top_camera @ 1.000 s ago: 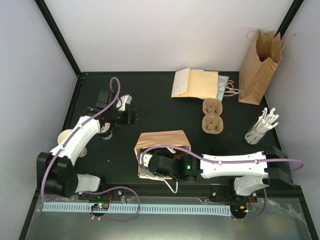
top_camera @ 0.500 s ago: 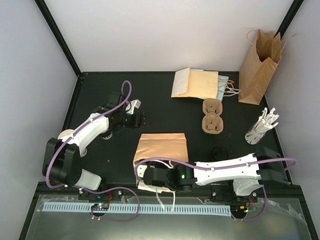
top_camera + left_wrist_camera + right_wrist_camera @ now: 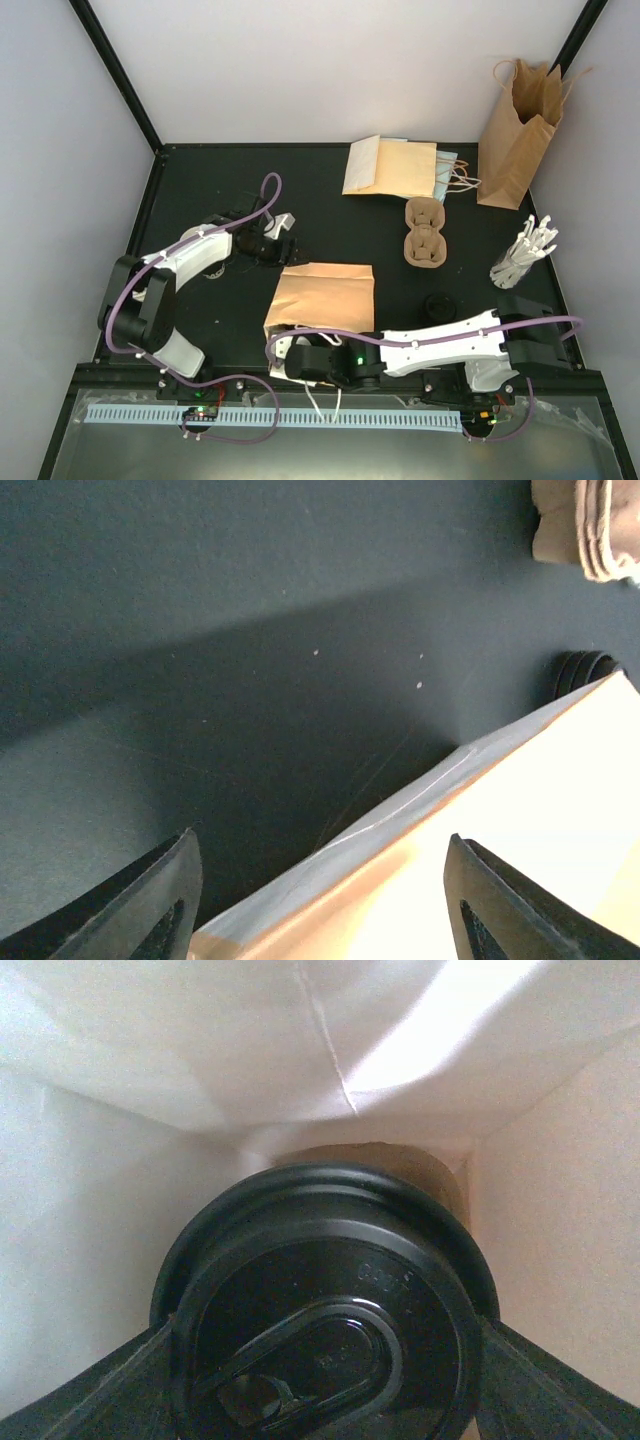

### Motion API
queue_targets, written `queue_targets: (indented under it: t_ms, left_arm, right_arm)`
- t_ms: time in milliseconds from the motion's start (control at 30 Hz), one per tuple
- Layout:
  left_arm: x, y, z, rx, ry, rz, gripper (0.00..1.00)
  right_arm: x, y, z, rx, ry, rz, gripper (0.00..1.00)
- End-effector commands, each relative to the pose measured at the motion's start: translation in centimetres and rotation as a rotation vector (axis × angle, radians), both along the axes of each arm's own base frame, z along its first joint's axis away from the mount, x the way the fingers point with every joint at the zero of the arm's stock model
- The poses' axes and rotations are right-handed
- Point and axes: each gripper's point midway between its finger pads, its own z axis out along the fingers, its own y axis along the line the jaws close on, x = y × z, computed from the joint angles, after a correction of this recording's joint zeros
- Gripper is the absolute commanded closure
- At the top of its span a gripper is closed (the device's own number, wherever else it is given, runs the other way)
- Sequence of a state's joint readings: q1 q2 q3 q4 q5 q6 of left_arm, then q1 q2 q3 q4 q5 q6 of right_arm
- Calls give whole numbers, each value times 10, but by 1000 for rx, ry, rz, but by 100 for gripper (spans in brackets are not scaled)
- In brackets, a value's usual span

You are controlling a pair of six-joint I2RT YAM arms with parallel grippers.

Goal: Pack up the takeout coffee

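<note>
A tan paper bag [image 3: 325,298] lies on its side in the middle of the table, mouth toward the near edge. My right gripper [image 3: 325,1365] is inside that mouth, shut on a takeout coffee [image 3: 330,1280]; only the cup's round black lid shows, with the bag's pale walls around it. My left gripper [image 3: 277,240] hovers at the bag's far left corner, open. In the left wrist view the bag's edge [image 3: 420,810] runs below the gap between the two fingers [image 3: 170,900].
A cardboard cup carrier [image 3: 424,232] sits behind the bag, flat bags [image 3: 395,167] beyond it. Another tan bag [image 3: 518,125] stands at the far right, a holder of white sticks [image 3: 525,255] near it. A black lid [image 3: 437,303] lies right of the lying bag.
My left arm has swung right, to the lying bag's far left corner. My right arm has slid left and slightly toward the near edge, its gripper still in the bag's mouth; the bag has shifted slightly.
</note>
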State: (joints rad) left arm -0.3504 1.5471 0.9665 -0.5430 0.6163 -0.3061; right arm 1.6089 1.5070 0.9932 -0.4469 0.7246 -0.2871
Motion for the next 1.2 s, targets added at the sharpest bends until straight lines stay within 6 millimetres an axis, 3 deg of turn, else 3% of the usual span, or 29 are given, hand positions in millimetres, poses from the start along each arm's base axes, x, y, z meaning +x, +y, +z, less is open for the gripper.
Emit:
queue_targets:
  t_ms: [0,233,633,1167]
  left_arm:
    - [-2,-14,3,-34,-3,-76,33]
    - [-10,-15,-5,-34,29,-89,41]
    - [-13,-17,-7,-39,56,-103,50]
    - [-23,-16,-11,-49,98,-95,56]
  right_arm:
    - [7,7,5,4,-66,-16,33]
    - [14,6,-3,-31,-65,-28,33]
    - [41,-4,12,-49,-184,-95,33]
    - [50,-3,-16,-139,-157,-97,32]
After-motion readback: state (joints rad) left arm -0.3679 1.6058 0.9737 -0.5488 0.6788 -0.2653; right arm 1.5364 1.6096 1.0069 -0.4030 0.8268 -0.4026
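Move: My right hand already holds the lidded coffee cup inside the tipped bag. The cup tray in the bag's bottom lies about 12 cm ahead, 2 cm right and 7 cm below it. The stack of black lids is some 29 cm right and 8 cm ahead of that hand, and the spare tray 26 cm right and 24 cm ahead, both near 13 cm below. The bag's far bottom edge is right at my left fingers, about 1 cm back and 2 cm below. I ease the cup deeper into the bag with my right hand, about 4 cm forward towards the tray, dipping, rising slightly, then dipping again to end 1.5 cm lower, the wrist tilting some 10 degrees and the grip kept. My left hand settles about 1 cm down, back and right over the bag's far edge, then stays there as its fingers close partway around that edge. ##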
